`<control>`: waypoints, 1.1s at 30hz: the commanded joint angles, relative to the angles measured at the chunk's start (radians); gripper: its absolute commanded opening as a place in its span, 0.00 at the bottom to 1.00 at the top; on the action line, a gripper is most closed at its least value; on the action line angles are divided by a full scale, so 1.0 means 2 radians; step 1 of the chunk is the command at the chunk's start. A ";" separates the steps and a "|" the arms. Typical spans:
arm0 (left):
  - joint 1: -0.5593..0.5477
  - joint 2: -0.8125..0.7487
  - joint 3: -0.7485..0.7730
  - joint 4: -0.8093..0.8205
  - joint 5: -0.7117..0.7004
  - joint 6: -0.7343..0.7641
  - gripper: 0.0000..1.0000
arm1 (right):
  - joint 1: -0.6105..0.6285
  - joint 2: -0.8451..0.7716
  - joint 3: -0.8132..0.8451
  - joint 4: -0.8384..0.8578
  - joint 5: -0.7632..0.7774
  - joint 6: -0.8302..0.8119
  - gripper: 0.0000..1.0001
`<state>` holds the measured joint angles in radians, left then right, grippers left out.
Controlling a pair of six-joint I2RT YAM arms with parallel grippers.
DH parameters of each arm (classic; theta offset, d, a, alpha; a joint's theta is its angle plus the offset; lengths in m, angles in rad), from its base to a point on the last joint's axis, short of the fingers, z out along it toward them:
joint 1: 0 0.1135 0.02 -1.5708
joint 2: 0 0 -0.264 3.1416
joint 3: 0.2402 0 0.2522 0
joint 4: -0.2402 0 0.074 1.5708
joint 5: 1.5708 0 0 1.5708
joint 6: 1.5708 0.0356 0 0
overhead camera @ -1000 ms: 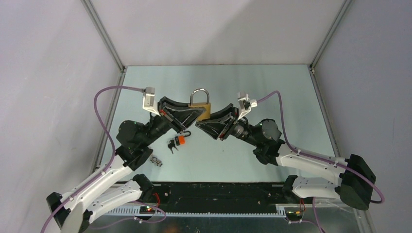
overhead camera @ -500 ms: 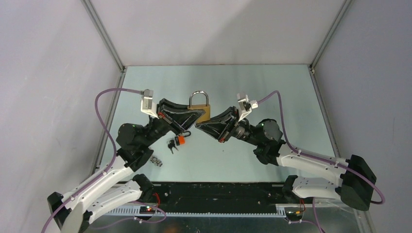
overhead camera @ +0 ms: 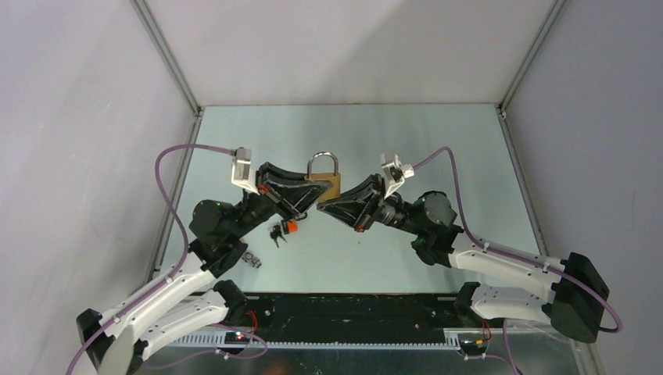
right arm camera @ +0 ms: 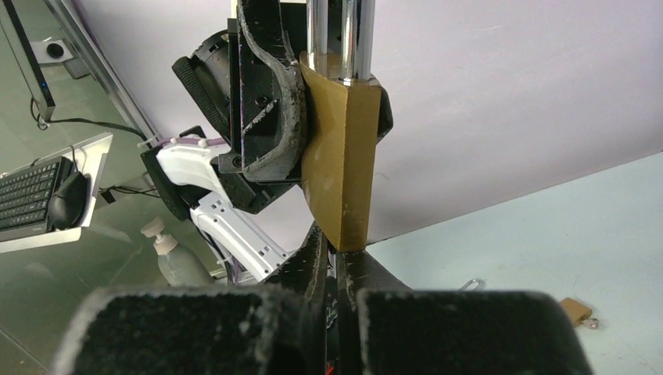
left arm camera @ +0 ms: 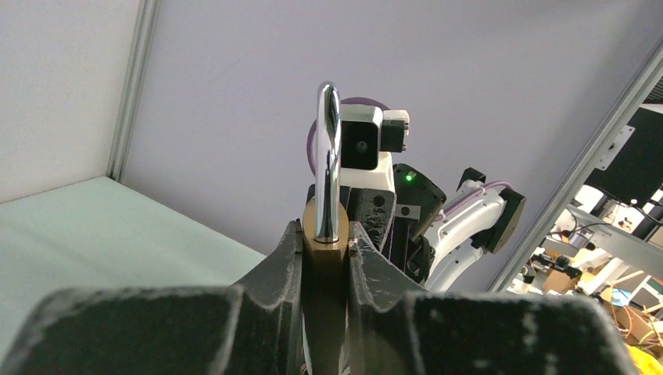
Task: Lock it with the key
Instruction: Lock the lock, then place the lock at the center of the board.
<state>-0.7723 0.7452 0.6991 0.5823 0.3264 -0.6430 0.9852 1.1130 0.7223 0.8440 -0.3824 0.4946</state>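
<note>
A brass padlock [overhead camera: 328,186] with a steel shackle [left arm camera: 328,156] is held upright above the table, and my left gripper [overhead camera: 315,192] is shut on its body. In the left wrist view the fingers [left arm camera: 288,258] press both flat sides of the padlock. My right gripper [overhead camera: 321,206] is shut, its tips [right arm camera: 335,246] right under the padlock's [right arm camera: 340,172] lower corner. Whether a key sits between those tips does not show. A small bunch of keys beside a small orange and black padlock lies on the table below the left gripper.
A second small padlock [overhead camera: 252,258] lies on the table near the left arm; the right wrist view shows a little brass padlock [right arm camera: 577,311] on the table. Metal frame posts [overhead camera: 168,58] bound the table at its back corners.
My right gripper has closed from partly open to shut under the padlock. Both arms and the held padlock have shifted slightly toward the near edge.
</note>
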 commanded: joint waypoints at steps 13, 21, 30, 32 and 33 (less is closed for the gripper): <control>0.002 -0.035 -0.018 0.198 -0.109 0.044 0.00 | 0.004 0.042 -0.070 -0.013 -0.056 -0.050 0.00; 0.001 0.000 -0.013 0.223 -0.137 0.065 0.00 | 0.010 0.068 -0.085 0.032 -0.043 -0.006 0.00; 0.003 0.042 0.004 0.092 -0.203 0.086 0.00 | -0.094 0.021 -0.132 -0.039 0.074 0.064 0.00; 0.004 0.073 0.024 0.047 -0.215 0.085 0.00 | -0.135 0.004 -0.135 -0.086 0.108 0.074 0.00; 0.007 0.088 0.033 0.018 -0.214 0.079 0.00 | -0.148 -0.008 -0.136 -0.120 0.135 0.076 0.00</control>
<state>-0.7700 0.8444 0.6491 0.7334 -0.0116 -0.5037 0.7937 1.1736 0.4591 0.7521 -0.2955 0.5819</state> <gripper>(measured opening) 0.200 0.031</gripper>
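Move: The left fingers already grip the big brass padlock by its body, shackle up, right at the hand point. The right hand pinches the key in its keyway, the padlock's middle about 4 cm above and 1 cm ahead. From the right hand, the orange padlock lies on the table some 10 cm ahead, 10 cm left and 30 cm below, with the black keys about 3 cm to the left of it and 2 cm nearer. Right hand draws the key about 15 cm down from the padlock, then both hands go forward some 7 cm. ##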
